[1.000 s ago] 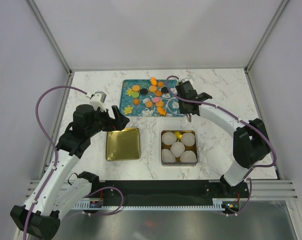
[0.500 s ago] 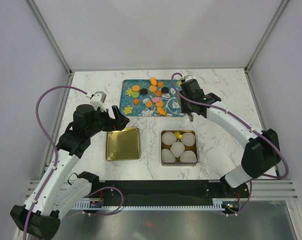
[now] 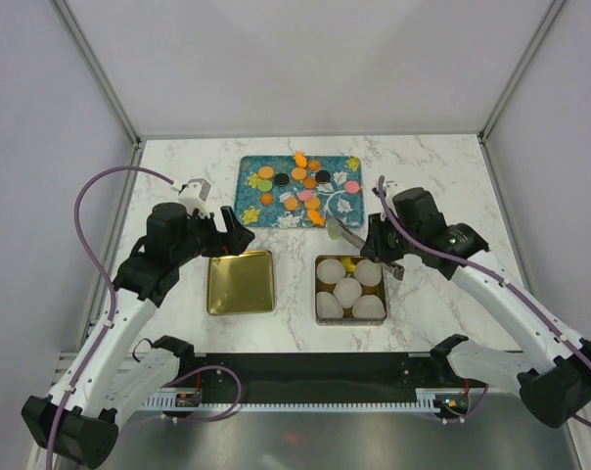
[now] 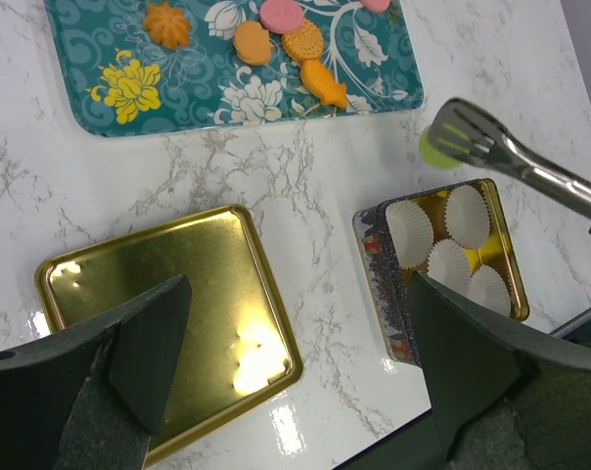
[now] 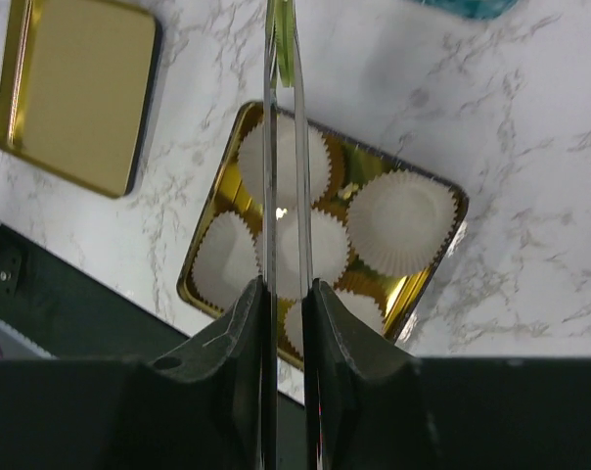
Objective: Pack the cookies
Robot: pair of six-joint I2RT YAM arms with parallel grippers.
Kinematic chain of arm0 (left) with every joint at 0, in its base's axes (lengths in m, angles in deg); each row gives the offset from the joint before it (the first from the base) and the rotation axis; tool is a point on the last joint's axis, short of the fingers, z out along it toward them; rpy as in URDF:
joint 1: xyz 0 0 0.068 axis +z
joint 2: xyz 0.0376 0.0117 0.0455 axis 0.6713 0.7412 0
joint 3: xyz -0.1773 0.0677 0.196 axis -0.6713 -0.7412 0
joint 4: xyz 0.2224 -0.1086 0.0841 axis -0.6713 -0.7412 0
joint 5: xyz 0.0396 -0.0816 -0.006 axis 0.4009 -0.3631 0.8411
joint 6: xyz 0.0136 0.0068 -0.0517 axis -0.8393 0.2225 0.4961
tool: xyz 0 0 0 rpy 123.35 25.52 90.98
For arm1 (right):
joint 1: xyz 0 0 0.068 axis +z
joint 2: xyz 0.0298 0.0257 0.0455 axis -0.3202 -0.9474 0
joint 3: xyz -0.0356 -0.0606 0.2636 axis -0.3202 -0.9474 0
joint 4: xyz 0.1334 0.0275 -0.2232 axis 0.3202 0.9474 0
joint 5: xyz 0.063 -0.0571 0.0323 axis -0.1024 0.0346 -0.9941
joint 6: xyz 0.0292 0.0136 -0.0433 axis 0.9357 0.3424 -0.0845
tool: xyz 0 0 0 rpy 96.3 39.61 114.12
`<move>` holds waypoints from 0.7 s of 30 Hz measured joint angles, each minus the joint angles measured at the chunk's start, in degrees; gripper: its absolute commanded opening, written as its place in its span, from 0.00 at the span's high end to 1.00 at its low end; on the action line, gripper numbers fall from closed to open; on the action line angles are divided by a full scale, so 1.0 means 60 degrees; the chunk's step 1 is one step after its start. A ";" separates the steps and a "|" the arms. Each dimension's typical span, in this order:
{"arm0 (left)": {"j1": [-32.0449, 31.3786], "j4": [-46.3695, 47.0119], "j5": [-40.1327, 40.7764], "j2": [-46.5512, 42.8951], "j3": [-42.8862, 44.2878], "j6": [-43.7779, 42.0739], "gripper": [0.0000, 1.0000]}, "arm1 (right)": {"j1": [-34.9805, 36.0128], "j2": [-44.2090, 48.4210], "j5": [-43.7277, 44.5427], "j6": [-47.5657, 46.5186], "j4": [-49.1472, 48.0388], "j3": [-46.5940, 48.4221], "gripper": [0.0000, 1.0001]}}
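Several orange, green, pink and black cookies (image 3: 295, 181) lie on the teal flowered tray (image 3: 247, 188); some show in the left wrist view (image 4: 276, 39). My right gripper (image 3: 382, 248) is shut on metal tongs (image 3: 359, 241), and the tong tips pinch a green cookie (image 3: 332, 230) just above the far left corner of the gold tin (image 3: 318, 290). The tongs (image 5: 283, 147) and the green cookie (image 5: 286, 44) show edge-on between my right gripper's (image 5: 283, 304) fingers. White paper cups (image 5: 401, 221) fill the tin. My left gripper (image 3: 234, 235) is open and empty above the gold lid (image 3: 241, 282).
The gold lid (image 4: 159, 313) lies flat to the left of the tin (image 4: 379, 264). The tongs (image 4: 516, 166) and green cookie (image 4: 432, 150) show at the right of the left wrist view. White walls enclose the marble table (image 3: 178, 176) on three sides.
My right arm has swung from over the teal tray back and toward the tin, carrying the tongs with the green cookie. The left arm has hardly moved.
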State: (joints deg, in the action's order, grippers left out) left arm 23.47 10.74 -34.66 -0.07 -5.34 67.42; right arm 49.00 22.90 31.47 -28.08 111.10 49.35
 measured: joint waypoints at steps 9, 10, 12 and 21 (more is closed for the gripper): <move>0.0000 0.0000 -0.0004 0.0018 0.0000 0.0000 0.00 | 0.0073 0.0940 -0.1293 -0.0069 0.0776 -0.1169 0.99; 0.0000 0.0000 -0.0004 0.0018 0.0000 -0.0004 0.00 | 0.0073 0.0973 -0.1377 -0.0087 0.0812 -0.1253 0.99; 0.0000 0.0000 -0.0004 0.0018 0.0000 0.0000 0.00 | 0.0084 0.1005 -0.1537 -0.0106 0.0882 -0.1392 0.99; 0.0000 0.0000 0.0000 0.0025 0.0000 0.0000 0.00 | 0.0102 0.1013 -0.1814 -0.0120 0.0925 -0.1723 0.94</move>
State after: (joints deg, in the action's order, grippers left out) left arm 23.47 10.74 -34.66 0.08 -5.34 67.42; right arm 49.61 28.98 20.59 -28.80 116.65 39.01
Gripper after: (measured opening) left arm 0.995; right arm 0.312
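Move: From my right hand, which holds the tongs with the green cookie at their tips, the empty paper cup at the box's far left corner is about 4 cm ahead, 8 cm left and 17 cm below. At that same depth, the far right cup lies some 4 cm ahead and 2 cm right, and the middle cup about 2 cm back and 3 cm left. From my left hand the far left cup is roughly 20 cm right, 1 cm ahead and 20 cm below. I bring the green cookie in over the box: my right hand draws back about 7 cm and sinks some 5 cm, easing off as the cookie nears the far left cup. Meanwhile my wrist tips the tongs about 10 degrees further down and turns slightly counter-clockwise. My fingers keep their squeeze on the tongs throughout. ##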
